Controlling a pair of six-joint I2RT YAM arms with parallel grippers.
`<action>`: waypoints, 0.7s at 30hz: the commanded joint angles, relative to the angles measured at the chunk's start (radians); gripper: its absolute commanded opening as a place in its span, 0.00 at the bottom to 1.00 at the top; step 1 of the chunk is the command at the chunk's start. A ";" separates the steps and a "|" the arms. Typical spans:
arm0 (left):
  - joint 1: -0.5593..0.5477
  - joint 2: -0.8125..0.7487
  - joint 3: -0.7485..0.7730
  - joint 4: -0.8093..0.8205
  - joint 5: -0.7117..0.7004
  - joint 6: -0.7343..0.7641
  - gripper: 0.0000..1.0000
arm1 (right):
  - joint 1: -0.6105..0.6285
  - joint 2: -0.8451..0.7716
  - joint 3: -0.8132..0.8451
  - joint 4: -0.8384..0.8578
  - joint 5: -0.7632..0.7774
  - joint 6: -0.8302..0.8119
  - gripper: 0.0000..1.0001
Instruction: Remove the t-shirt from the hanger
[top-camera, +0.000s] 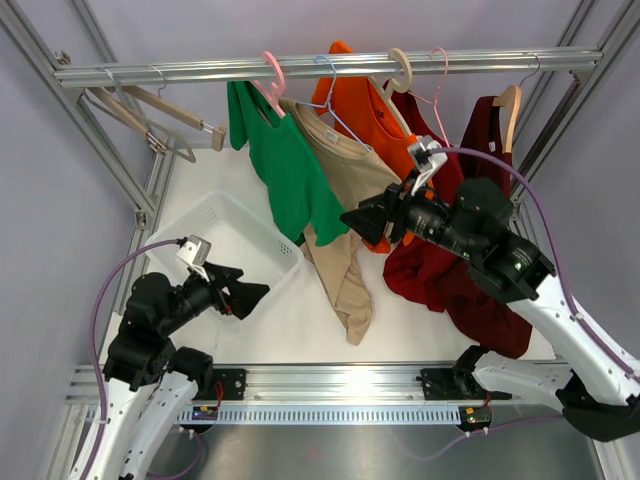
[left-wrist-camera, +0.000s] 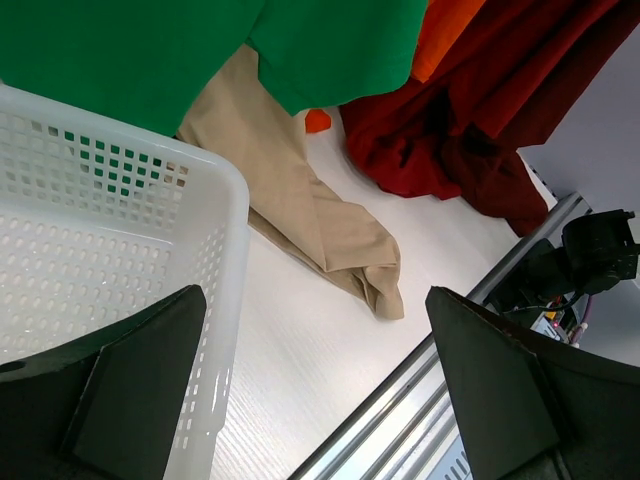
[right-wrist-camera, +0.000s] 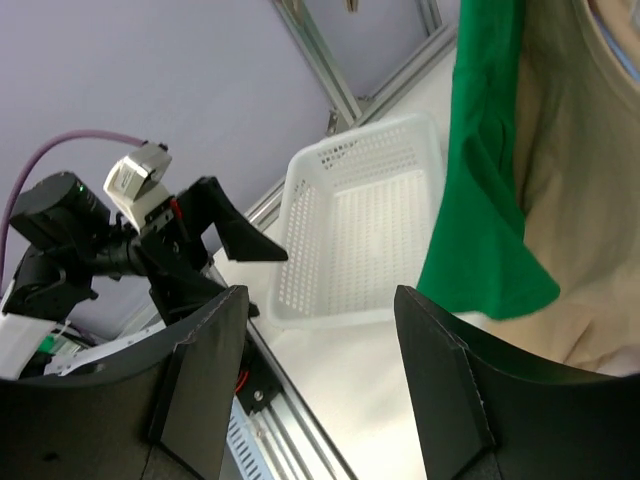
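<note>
Several t-shirts hang on hangers from a rail (top-camera: 320, 66): green (top-camera: 285, 170), tan (top-camera: 340, 200), orange (top-camera: 365, 115) and dark red (top-camera: 470, 250). The tan shirt hangs long, its lower end resting on the table (left-wrist-camera: 330, 235). My right gripper (top-camera: 352, 220) is open and empty, raised beside the tan shirt's right edge, in front of the orange one. My left gripper (top-camera: 255, 295) is open and empty, low at the near corner of the white basket (top-camera: 235, 235). The green shirt also shows in the right wrist view (right-wrist-camera: 480, 190).
A white perforated basket (left-wrist-camera: 110, 250) stands at the left on the table. Two empty wooden hangers (top-camera: 150, 115) hang at the rail's left end. Metal frame posts stand at both sides, and a rail (top-camera: 330, 385) runs along the table's near edge.
</note>
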 joint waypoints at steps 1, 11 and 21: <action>-0.001 -0.027 0.025 0.038 0.012 0.012 0.99 | 0.039 0.099 0.143 -0.014 0.084 -0.106 0.69; -0.001 -0.066 0.013 0.053 0.029 0.006 0.99 | 0.053 0.371 0.412 0.067 0.175 -0.192 0.63; -0.001 -0.092 0.007 0.053 0.020 -0.002 0.99 | 0.053 0.636 0.682 0.114 0.356 -0.278 0.41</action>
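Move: The pink hanger's neck, with the green t-shirt's collar just under it, is about 22 cm ahead of my right hand, 15 cm to its left and some 10 cm above. The t-shirt's near sleeve hangs roughly 5 cm ahead, 5 cm left and 8 cm lower; the blue hanger is about 20 cm ahead, 1 cm left and 8 cm up. From my left hand the pink hanger's neck is some 27 cm ahead, 8 cm to the right and 25 cm above. I sweep my empty right hand forward and left, rising as well, about 17 cm in all, towards the pink hanger's neck and the t-shirt's collar under the rail. On the way I tip the fingers up and swing them clockwise by some 10 degrees each, and narrow them to under half open in free air. ##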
